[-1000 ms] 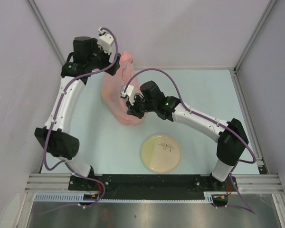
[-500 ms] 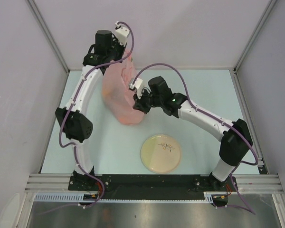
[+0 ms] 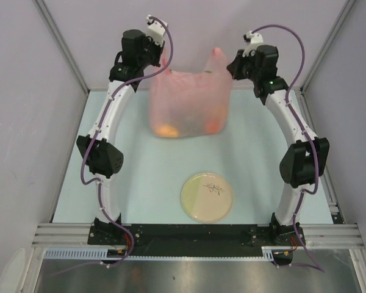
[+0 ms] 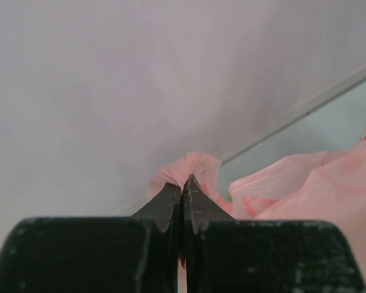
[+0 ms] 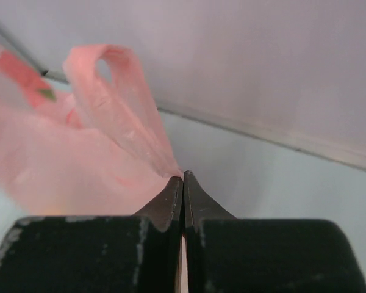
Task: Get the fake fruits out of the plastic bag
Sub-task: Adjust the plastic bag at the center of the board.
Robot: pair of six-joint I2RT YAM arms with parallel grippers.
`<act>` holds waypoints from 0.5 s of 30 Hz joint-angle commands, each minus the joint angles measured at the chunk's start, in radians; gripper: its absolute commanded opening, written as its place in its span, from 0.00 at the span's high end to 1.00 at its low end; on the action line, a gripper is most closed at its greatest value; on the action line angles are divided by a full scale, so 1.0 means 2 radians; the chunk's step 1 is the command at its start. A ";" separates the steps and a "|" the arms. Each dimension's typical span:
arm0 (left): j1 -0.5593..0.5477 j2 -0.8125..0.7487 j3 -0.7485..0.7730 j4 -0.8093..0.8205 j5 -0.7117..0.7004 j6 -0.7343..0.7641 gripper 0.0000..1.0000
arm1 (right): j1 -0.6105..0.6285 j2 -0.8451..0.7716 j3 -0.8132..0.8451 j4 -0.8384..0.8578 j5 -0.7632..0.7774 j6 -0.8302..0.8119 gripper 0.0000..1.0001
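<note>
The pink plastic bag [image 3: 189, 101] hangs stretched between my two grippers at the back of the table. Its lower end hangs clear of the table surface. My left gripper [image 3: 162, 66] is shut on the bag's left top corner, and bunched pink film [image 4: 188, 166] sticks out past its fingertips [image 4: 171, 195]. My right gripper [image 3: 232, 67] is shut on the right top corner, where the film [image 5: 143, 140] runs into the closed tips. A loose handle [image 5: 110, 73] stands up beside it. Fake fruits show through the bag's bottom as an orange blur [image 3: 169, 129] and a red-orange one [image 3: 215, 125].
A round cream plate [image 3: 207, 196] with a dark twig drawing lies on the pale table in front of the bag. Grey walls with metal frame posts [image 3: 322, 55] close in the back and both sides, near both wrists.
My left gripper shut on the bag's left corner. The right arm swung from the table's middle to the back right with its corner, spreading the bag wide and lifting it.
</note>
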 commanded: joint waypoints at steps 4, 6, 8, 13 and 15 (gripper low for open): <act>-0.019 0.010 0.123 0.161 -0.005 0.014 1.00 | -0.031 0.043 0.138 0.052 0.053 -0.001 1.00; -0.036 -0.017 0.084 0.163 0.015 0.025 1.00 | -0.034 0.016 0.106 0.051 0.069 -0.022 1.00; -0.045 -0.067 0.018 0.152 0.047 0.015 1.00 | -0.041 -0.032 0.062 0.051 0.070 -0.036 1.00; -0.076 -0.206 -0.187 0.137 0.092 -0.017 1.00 | -0.045 -0.159 -0.171 0.045 0.082 -0.095 1.00; -0.081 -0.252 -0.318 0.146 0.095 -0.032 1.00 | -0.045 -0.213 -0.240 0.029 0.083 -0.108 1.00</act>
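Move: The left hand holds one top corner of the plastic bag. The board's centre lies roughly 26 cm back, 12 cm right and 36 cm down from it; the orange fruit in the bag hangs 17 cm back, 1 cm right and 22 cm below. From the right hand, holding the other corner, the board's centre is about 22 cm back, 12 cm left and 32 cm down; the red fruit in the bag sits 13 cm back, 5 cm left and 20 cm below. Up first, then sharply back: the left hand rises about 10 cm, hauls back about as far and sinks slightly, its fingers tipping up, then turning clockwise. The right hand swings out and up some 5 cm, then back and partly down. Both travel steadily right by 7 to 8 cm, still pinching their corners of the bag between closed fingers. ##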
